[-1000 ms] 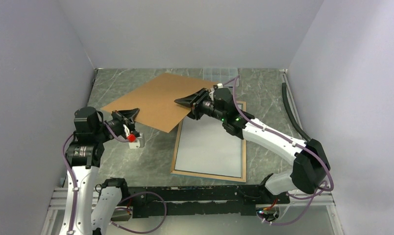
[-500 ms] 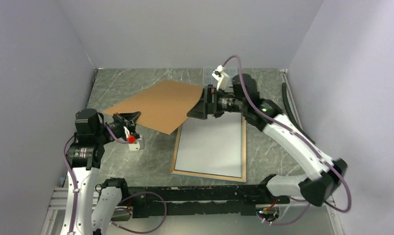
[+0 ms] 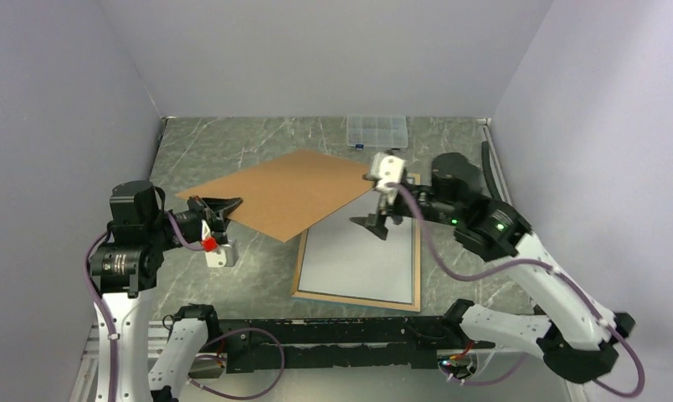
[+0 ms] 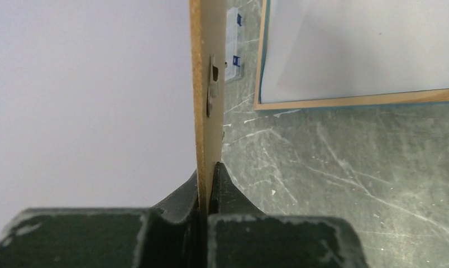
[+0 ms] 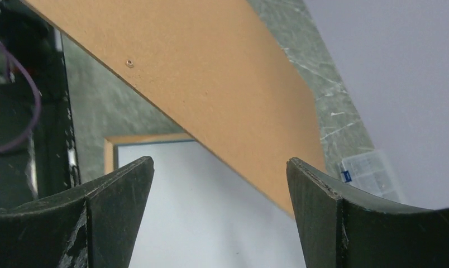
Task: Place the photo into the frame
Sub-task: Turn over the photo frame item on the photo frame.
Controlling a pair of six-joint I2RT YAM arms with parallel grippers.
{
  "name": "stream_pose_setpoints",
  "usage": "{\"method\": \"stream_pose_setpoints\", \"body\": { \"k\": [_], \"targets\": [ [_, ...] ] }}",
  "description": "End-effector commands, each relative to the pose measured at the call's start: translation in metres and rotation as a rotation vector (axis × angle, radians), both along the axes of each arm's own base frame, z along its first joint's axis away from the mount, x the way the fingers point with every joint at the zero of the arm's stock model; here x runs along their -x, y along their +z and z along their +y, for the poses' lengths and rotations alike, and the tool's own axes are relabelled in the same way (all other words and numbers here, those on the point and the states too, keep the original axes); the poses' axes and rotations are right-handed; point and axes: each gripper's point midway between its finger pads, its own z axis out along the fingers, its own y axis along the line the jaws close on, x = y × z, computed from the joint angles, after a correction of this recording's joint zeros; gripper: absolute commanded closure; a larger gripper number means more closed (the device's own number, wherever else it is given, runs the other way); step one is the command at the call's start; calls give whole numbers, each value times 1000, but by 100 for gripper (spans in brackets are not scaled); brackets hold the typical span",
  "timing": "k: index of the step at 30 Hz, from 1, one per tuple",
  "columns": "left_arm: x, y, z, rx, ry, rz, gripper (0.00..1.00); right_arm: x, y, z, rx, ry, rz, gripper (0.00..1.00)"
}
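The frame [image 3: 298, 276] lies flat on the table with its tan rear side up. The photo [image 3: 358, 255] lies inside it, plain white back up. A brown backing board [image 3: 287, 191] slants over the frame's far left corner. My left gripper [image 3: 222, 203] is shut on the board's left corner; the left wrist view shows the board edge-on [image 4: 202, 84], pinched at my left gripper [image 4: 206, 167]. My right gripper [image 3: 375, 224] hovers open and empty over the photo. In the right wrist view my right gripper [image 5: 219, 162] faces the board [image 5: 211, 72] and the photo [image 5: 211, 218].
A small clear plastic compartment box [image 3: 377, 131] sits at the back of the marbled table [image 3: 233, 142]. Grey walls close in left, right and back. A black cable [image 3: 494, 188] runs along the right edge.
My right gripper opened, let go of the board's right edge and drew back over the photo. The board's right side sank lower. My left gripper kept its hold and rose slightly.
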Motion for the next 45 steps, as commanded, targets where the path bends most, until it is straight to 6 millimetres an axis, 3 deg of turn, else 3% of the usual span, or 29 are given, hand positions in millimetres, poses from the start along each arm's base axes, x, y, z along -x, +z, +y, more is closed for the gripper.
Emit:
{"method": "stream_pose_setpoints", "body": {
  "k": [1, 7, 15, 24, 29, 31, 34, 39, 45],
  "targets": [
    [15, 22, -13, 5, -107, -67, 97, -12, -9, 14, 187, 23, -183, 9],
    [14, 22, -12, 0, -101, -48, 97, -12, -14, 38, 228, 58, -223, 21],
    [12, 30, -12, 16, -100, -52, 97, -29, -32, 52, 270, -8, -287, 66],
    [8, 36, -13, 40, -93, -42, 97, -24, -34, 65, 241, 1, -322, 69],
    [4, 41, -12, 59, -72, -43, 96, -27, -25, 64, 196, -53, -343, 86],
    [-3, 46, -10, 82, -45, -51, 87, -26, -16, 64, 151, -70, -335, 93],
    [-14, 58, -7, 142, 5, -57, 39, -25, 0, 62, 70, -105, -301, 100],
    [-29, 73, -4, 238, 66, -1, 10, -20, 23, 66, -102, -111, -200, 100],
    [-45, 103, 3, 390, 151, -45, 6, -36, 38, 62, -198, -179, -25, 100]
  ]
}}
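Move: The board's right edge, still free, is what the right hand goes for: about 6 cm to its left, 1 cm ahead and 5 cm lower. The board's middle is roughly 17 cm left of that hand, 5 cm ahead and 3 cm lower. The frame lies some 35 cm beneath the hand, its middle about 6 cm ahead and 0 cm sideways. From the left hand, which grips the opposite edge, the right edge is about 24 cm to the right, level ahead, 2 cm lower. The board passes from the left hand to the right. The open right hand goes left and down about 6 cm each way, fingers tipping down some 15 degrees, and closes on the board's right edge. Meanwhile the left keeps its pinch almost in place, then opens wide and draws up, less so forward, by about 7 cm, tipping its fingers up. ##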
